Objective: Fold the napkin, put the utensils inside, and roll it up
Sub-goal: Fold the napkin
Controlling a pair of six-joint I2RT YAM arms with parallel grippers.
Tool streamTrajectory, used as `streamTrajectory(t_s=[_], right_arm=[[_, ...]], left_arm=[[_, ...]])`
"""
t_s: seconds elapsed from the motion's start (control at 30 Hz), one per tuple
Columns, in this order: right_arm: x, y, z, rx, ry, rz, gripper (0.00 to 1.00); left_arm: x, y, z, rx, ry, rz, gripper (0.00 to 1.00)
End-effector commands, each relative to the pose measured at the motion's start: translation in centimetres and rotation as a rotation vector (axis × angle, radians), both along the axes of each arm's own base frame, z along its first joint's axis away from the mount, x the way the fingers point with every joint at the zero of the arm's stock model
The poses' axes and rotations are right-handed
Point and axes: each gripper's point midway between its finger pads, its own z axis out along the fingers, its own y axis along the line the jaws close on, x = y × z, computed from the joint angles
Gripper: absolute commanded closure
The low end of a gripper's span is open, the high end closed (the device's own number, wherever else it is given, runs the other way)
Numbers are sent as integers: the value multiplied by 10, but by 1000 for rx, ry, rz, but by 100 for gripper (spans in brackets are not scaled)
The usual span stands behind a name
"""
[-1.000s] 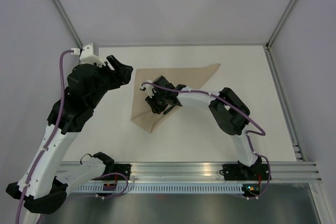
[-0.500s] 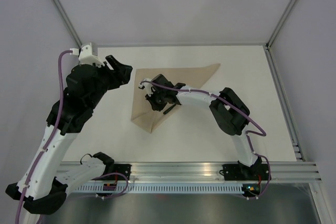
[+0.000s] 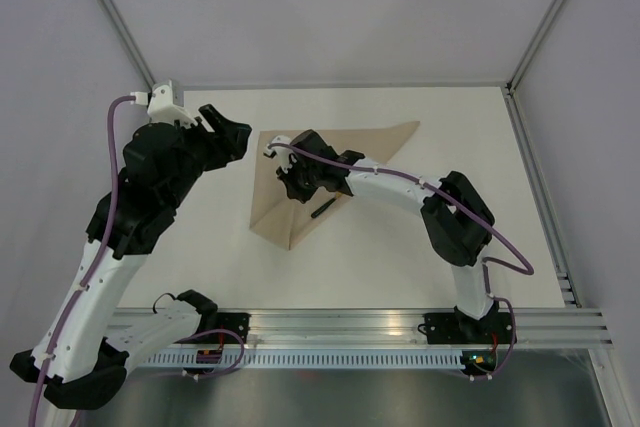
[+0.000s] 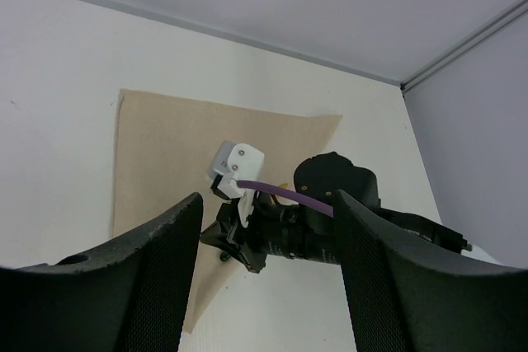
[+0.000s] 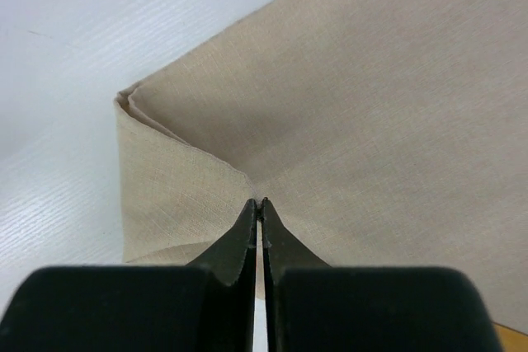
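The beige napkin (image 3: 345, 152) lies folded into a triangle on the white table, one point toward the near edge. My right gripper (image 3: 296, 183) is raised over its left part. In the right wrist view its jaws (image 5: 261, 202) are shut, pinching the napkin (image 5: 371, 105) at the edge of a folded flap, and the cloth puckers toward the tips. A slim dark utensil (image 3: 322, 209) lies on the napkin just near-right of that gripper. My left gripper (image 3: 233, 136) hovers open left of the napkin, nothing between its fingers (image 4: 157, 269).
Metal frame posts rise at the back left (image 3: 120, 22) and back right (image 3: 545, 22). A rail (image 3: 400, 322) runs along the near edge by both arm bases. The right arm's links (image 3: 455, 217) reach over the table's right half.
My right gripper has shut on the napkin and risen, uncovering the utensil. Its elbow swung right. The left arm barely moved.
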Motion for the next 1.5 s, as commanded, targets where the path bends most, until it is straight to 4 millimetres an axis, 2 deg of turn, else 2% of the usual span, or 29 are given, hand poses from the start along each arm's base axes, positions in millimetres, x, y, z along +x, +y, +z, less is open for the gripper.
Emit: streamTrajectory(t_s=[0.0,0.23,0.47,0.7,0.83,1.13,1.47], right_arm=[[10,-4,47,53,-60,-49,96],[27,-28,70,58,-115,-105,98],[48,-68,95,68,-164,-178,98],[68,-107,99,51,-190,-238,98],[81,-130,95,41,-191,-282,98],[103,-169,76,7,-184,-345,98],[115,-191,44,-38,-154,-378,98]], left_arm=[[-5,1,29,-58,-68,1,30],[-2,-3,28,-58,-64,-15,30],[4,-10,30,-64,-67,-33,30],[12,-20,25,-65,-53,-59,30],[15,-24,24,-67,-49,-70,30],[23,-31,17,-58,-29,-82,30],[31,-38,8,-51,-7,-94,31]])
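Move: The right gripper already holds the napkin's folded-over corner, some 7 cm above the table. The napkin's far right corner, where this one is headed, lies about 26 cm ahead and 36 cm to the right. On the way there the knife lies about 3 cm ahead and 11 cm to the right; the napkin's near point is some 12 cm back, 1 cm left. From the high left hand the far right corner is roughly 30 cm ahead, 44 cm right and 38 cm below. Keep the right fingers shut on the napkin's corner and lift it about 9 cm, then carry it right and forward, some 19 by 10 cm, across the knife towards the far right corner, sinking again by 4 cm on the way. Let the wrist swing clockwise about 20 degrees. Meanwhile ease the empty, open left gripper about 4 cm right and forward, high above the napkin. ##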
